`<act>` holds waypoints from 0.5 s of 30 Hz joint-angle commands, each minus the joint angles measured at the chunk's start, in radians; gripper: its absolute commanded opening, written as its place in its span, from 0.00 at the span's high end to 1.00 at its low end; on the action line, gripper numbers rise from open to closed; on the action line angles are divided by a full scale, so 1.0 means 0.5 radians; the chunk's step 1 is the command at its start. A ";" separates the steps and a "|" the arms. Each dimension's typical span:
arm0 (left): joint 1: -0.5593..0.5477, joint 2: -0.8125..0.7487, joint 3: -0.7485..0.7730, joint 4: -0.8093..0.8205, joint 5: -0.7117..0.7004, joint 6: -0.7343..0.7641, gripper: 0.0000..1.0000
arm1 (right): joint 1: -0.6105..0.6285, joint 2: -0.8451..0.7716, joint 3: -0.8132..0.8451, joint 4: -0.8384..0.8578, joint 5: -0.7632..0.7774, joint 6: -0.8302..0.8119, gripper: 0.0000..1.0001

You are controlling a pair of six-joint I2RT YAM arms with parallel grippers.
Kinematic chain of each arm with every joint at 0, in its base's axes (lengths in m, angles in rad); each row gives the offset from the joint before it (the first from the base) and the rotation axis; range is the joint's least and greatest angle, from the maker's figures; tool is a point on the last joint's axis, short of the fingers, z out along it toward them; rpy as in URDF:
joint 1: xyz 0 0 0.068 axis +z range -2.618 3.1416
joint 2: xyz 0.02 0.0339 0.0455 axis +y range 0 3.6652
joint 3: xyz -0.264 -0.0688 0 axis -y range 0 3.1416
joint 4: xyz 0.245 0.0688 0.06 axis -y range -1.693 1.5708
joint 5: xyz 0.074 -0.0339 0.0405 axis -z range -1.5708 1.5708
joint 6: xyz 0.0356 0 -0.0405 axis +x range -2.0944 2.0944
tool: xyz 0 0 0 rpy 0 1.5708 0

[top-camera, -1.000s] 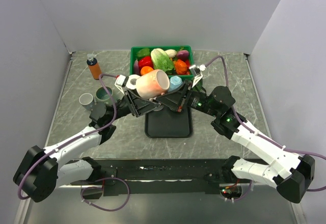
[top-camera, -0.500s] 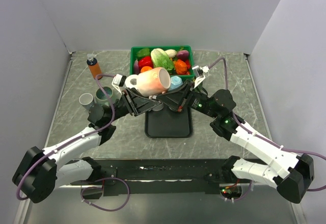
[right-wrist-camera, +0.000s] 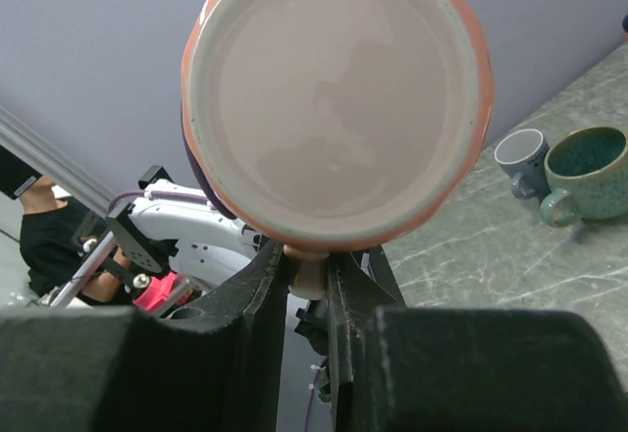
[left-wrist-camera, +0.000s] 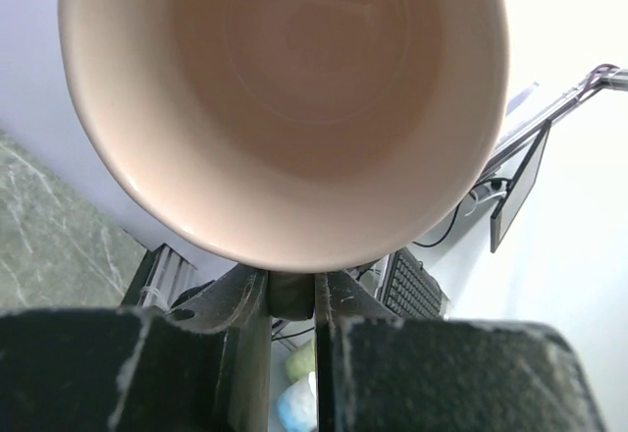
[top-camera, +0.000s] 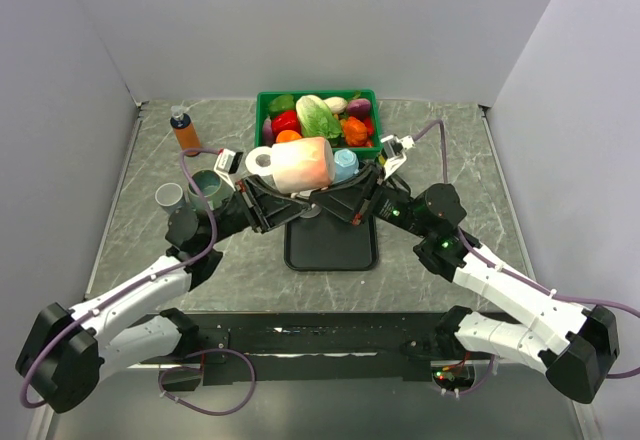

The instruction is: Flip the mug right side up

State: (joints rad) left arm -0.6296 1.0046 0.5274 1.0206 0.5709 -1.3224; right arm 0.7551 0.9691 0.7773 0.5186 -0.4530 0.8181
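Note:
The mug (top-camera: pixel 300 165), orange-pink with a cream inside, hangs on its side above the black tray (top-camera: pixel 330 250), between both arms. In the right wrist view its flat base (right-wrist-camera: pixel 334 98) faces the camera. My right gripper (right-wrist-camera: pixel 307 275) is shut on a cream nub at the edge of that base. In the left wrist view the mug's open mouth (left-wrist-camera: pixel 285 108) fills the frame. My left gripper (left-wrist-camera: pixel 291 299) has its jaws close together on a dark piece just under the rim. From above, the left gripper (top-camera: pixel 288 196) and right gripper (top-camera: pixel 322 193) meet under the mug.
A green basket (top-camera: pixel 263 100) of vegetables stands behind the mug, with a pale blue thing (top-camera: pixel 345 163) in front of it. An orange bottle (top-camera: pixel 185 133), a teal mug (top-camera: pixel 205 188) and a small grey cup (top-camera: pixel 168 197) stand at the left. Grey walls close in both sides.
The left gripper's jaws have closed under the mug's rim. The mug has turned from tilted to lying level, and both grippers have stayed in nearly the same place.

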 commanded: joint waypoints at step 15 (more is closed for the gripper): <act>0.017 -0.251 0.583 -2.031 -1.027 0.862 0.99 | 0.002 -0.104 -0.011 -0.540 0.362 -0.237 0.11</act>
State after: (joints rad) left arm -0.6250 0.9302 0.7116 0.2859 0.2775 -1.0473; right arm 0.7551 0.9516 0.7601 0.3523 -0.3828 0.7357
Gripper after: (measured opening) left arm 0.200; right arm 0.882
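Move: The left hand pinches the pink mug's handle, with the mug on its side, its middle about 4 cm ahead of and 5 cm above the fingers. The green mug already set down stands roughly 16 cm ahead, 25 cm left and 26 cm below; the small grey mug is 9 cm farther left of it, and the paper roll some 19 cm ahead, 11 cm left of the hand. The right fingers also pinch the handle, the pink mug's middle 4 cm ahead, 2 cm left and 5 cm above. The right fingers open wide and let go of the pink mug's handle as that hand sinks about 4 cm and edges forward. The left fingers keep their pinch and carry the mug forward about 7 cm and down 4–5 cm, gathering speed, while the wrist swings some 20 degrees counter-clockwise, rolls its left side up by a similar amount and tips a little. ##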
